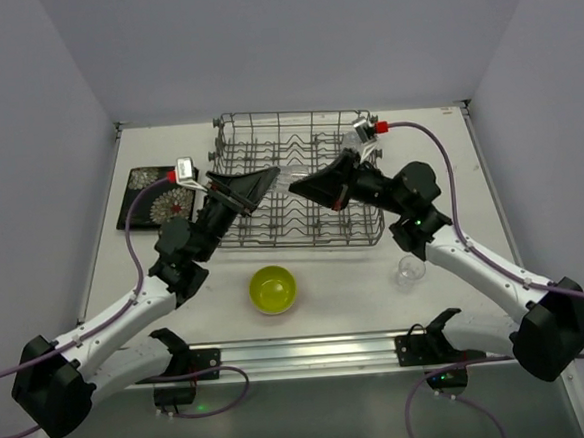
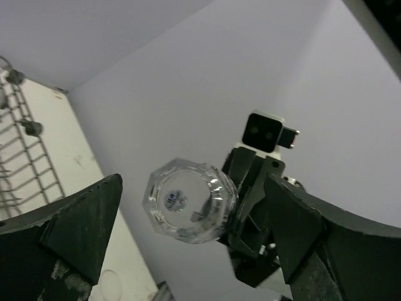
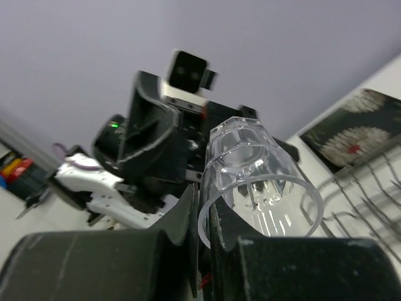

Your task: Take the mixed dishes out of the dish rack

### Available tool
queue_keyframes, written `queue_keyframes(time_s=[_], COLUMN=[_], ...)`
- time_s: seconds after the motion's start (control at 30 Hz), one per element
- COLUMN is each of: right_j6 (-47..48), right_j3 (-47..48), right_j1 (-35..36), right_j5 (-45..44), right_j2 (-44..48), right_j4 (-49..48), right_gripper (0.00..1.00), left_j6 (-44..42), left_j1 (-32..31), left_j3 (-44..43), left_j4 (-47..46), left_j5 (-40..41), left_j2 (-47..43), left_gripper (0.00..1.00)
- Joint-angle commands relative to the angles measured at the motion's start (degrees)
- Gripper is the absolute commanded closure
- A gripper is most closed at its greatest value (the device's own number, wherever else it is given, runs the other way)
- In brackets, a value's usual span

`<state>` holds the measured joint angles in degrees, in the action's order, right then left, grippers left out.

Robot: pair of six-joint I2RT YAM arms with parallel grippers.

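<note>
A small clear glass (image 1: 286, 173) hangs on its side above the dish rack (image 1: 295, 113), between my two grippers. My right gripper (image 1: 300, 186) is shut on its rim, one finger inside and one outside, as the right wrist view shows on the glass (image 3: 260, 182). My left gripper (image 1: 264, 185) faces it with its jaws spread wide either side of the glass's base (image 2: 188, 200), not touching it. The yellow-green bowl (image 1: 273, 288) sits on the table in front of the rack. A black flowered plate (image 1: 155, 195) lies left of the rack.
Another clear glass (image 1: 410, 269) stands on the table under my right forearm. The rack's upright tines (image 1: 302, 218) lie just below both grippers. Walls close the table on the left, back and right.
</note>
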<state>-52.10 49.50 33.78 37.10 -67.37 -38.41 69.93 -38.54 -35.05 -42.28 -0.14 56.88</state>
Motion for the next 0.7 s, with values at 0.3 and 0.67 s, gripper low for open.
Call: queue_keyframes(time_s=[0.3,0.67], right_j6=[26.53,31.71], right_j3=[13.26,40.85], right_j1=[-20.39,-35.89], right_j5=[-37.71,-44.47], right_j2=[4.71,-31.38], right_j4=[58.77,84.46], right_gripper=[1.00,1.00], left_j6=[-31.96,-38.28], left_j1=[0.14,0.14], left_j3=[-16.63,-21.46], left_j4=[36.30,42.19], left_j5=[27.12,10.78], left_j2=[-5.46,1.39], left_gripper=[0.00,0.00])
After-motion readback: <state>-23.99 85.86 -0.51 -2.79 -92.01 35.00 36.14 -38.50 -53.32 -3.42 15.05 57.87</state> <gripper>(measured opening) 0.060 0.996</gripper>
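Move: Out beyond the rack's right side, the free table spot in line with the unloaded glasses lies roughly 30 cm ahead of the right hand, 31 cm to its right and 34 cm below. The nearer standing glass is about level with the hand, 28 cm right; the second is 14 cm ahead, 31 cm right, both some 33 cm down. The glass still in the rack lies 34 cm ahead, 18 cm right, 27 cm below. From the left hand the spot is about 28 cm ahead, 35 cm right, 33 cm down. Carrying the glass, still pinched at its rim, the right hand sweeps quickly some 30 cm right and 20 cm forward off the rack while sinking about 17 cm, swinging clockwise and tipping from pointing left to pointing forward and down. The left hand, already open, eases a little forward and left, then back right and down, rolling some 40 degrees with its fingers still wide. ##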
